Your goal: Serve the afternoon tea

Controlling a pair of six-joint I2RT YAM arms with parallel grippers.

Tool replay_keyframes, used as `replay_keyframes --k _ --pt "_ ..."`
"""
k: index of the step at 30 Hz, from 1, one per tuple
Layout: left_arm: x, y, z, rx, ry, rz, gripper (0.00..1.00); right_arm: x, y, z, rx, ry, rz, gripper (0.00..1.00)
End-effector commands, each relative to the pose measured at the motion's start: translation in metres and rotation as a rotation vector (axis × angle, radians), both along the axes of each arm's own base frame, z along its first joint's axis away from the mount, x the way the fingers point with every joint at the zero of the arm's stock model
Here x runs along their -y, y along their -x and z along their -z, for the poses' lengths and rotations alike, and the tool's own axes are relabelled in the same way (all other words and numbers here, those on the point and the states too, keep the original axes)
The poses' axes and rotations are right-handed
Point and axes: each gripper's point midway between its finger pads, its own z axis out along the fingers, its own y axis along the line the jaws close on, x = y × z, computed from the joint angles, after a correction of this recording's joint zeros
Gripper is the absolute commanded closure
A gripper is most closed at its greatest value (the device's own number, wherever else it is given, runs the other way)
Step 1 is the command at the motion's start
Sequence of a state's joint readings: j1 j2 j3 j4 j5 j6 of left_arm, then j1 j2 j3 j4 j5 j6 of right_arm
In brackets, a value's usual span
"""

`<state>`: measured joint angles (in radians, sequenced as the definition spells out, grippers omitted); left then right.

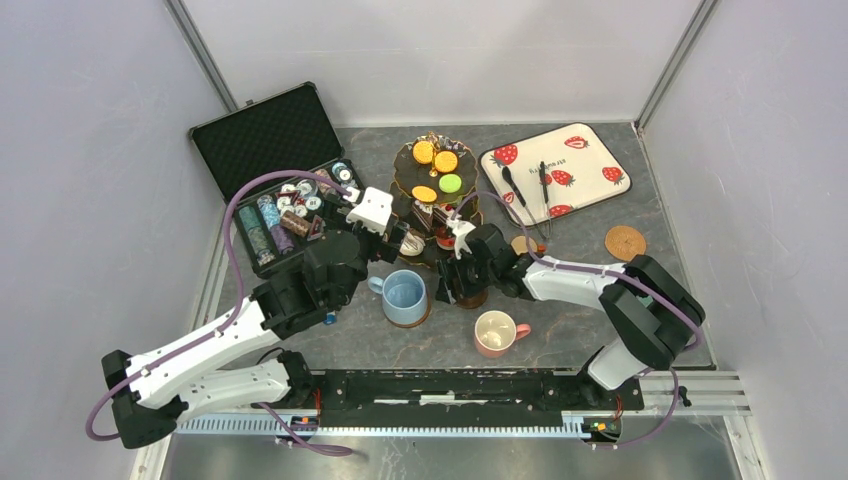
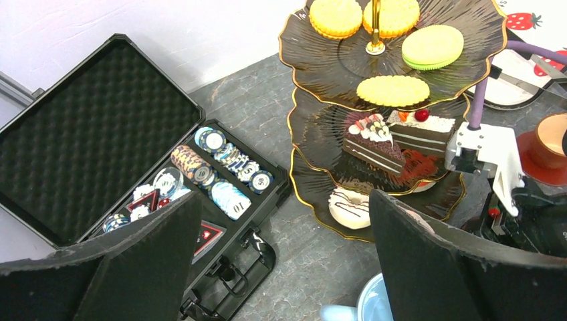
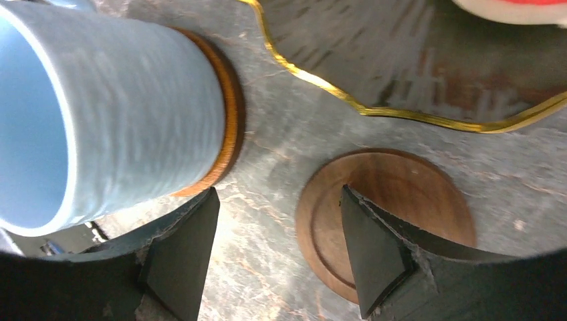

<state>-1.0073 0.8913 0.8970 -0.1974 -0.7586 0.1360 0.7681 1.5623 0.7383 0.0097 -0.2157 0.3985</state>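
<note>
The dark gold-rimmed three-tier stand [image 1: 436,185] [image 2: 394,100] carries macarons [image 2: 393,89], two cake slices [image 2: 374,139] and a white donut [image 2: 348,204]. A blue mug [image 1: 404,297] [image 3: 100,120] sits on a coaster in front of it. A pink mug [image 1: 495,333] is nearer the arms. My right gripper [image 1: 455,288] [image 3: 277,247] is open low over the table beside the blue mug, one finger over a bare wooden coaster [image 3: 394,207]. My left gripper [image 1: 392,248] [image 2: 287,267] hovers wide open and empty between the chip case and the stand.
An open black case of poker chips [image 1: 280,180] [image 2: 100,147] lies at the back left. A strawberry-print tray [image 1: 570,150] with black tongs is at the back right. Another round coaster [image 1: 625,242] lies to the right. A small brown cup [image 2: 551,134] shows behind the right wrist.
</note>
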Motion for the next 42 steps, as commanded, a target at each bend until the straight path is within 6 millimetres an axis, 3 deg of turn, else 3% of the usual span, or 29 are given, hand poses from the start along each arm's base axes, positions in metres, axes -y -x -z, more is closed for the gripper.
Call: replay_keyframes --k 1,12,18,21,25,27,30,33,42 --pt "-0.002 -0.005 -0.012 0.035 0.019 -0.017 0.0 -0.028 0.012 -0.012 -0.03 -0.112 -0.058 0.27" --pt "-0.003 -0.007 -0.01 0.03 0.018 -0.027 0.0 -0.042 0.011 -0.018 -0.038 -0.179 -0.054 0.3" --pt "-0.003 -0.006 -0.01 0.029 0.031 -0.017 0.0 -0.017 0.001 -0.031 0.062 -0.075 -0.004 0.3" --pt "0.003 -0.005 -0.011 0.016 0.045 0.011 0.0 0.005 -0.003 -0.026 0.098 0.027 0.03 0.32" --pt "0.002 -0.004 -0.012 0.016 0.051 0.011 0.0 0.036 -0.01 -0.014 0.125 0.175 0.093 0.44" --pt "0.001 -0.003 -0.015 0.02 0.058 0.012 0.0 0.04 -0.01 -0.011 0.123 0.189 0.1 0.53" --pt "0.0 -0.002 -0.016 0.024 0.064 0.011 0.0 0.033 -0.007 -0.005 0.101 0.16 0.092 0.68" --pt "0.0 -0.003 -0.016 0.023 0.057 0.007 0.0 0.023 -0.004 -0.001 0.089 0.121 0.074 0.76" --pt "-0.002 -0.003 -0.015 0.026 0.056 0.003 0.0 -0.009 0.005 0.015 0.035 0.033 0.039 0.78"
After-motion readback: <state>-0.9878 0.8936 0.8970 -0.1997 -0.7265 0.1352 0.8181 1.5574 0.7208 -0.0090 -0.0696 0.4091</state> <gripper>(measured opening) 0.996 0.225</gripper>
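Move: The dark brown coaster's middle lies about 5 cm to the right of the right hand and 1 cm ahead, some 2 cm below it. The blue mug stands roughly 10 cm to the hand's left and 2 cm back. The cake stand's middle is about 16 cm ahead and 4 cm left, the pink mug some 10 cm back and 11 cm right. From the left hand the coaster lies about 19 cm right, 5 cm back and 28 cm down. Leftward first, the right hand sweeps about 3 cm towards the blue mug and slightly back, then lifts some 2 cm and swings about 6 cm right while its fingers close to a narrow gap. It finishes by sinking some 3 cm and edging 2 cm left again, the nearly closed tips coming down on the left part of the dark brown coaster, just inside its rim. ##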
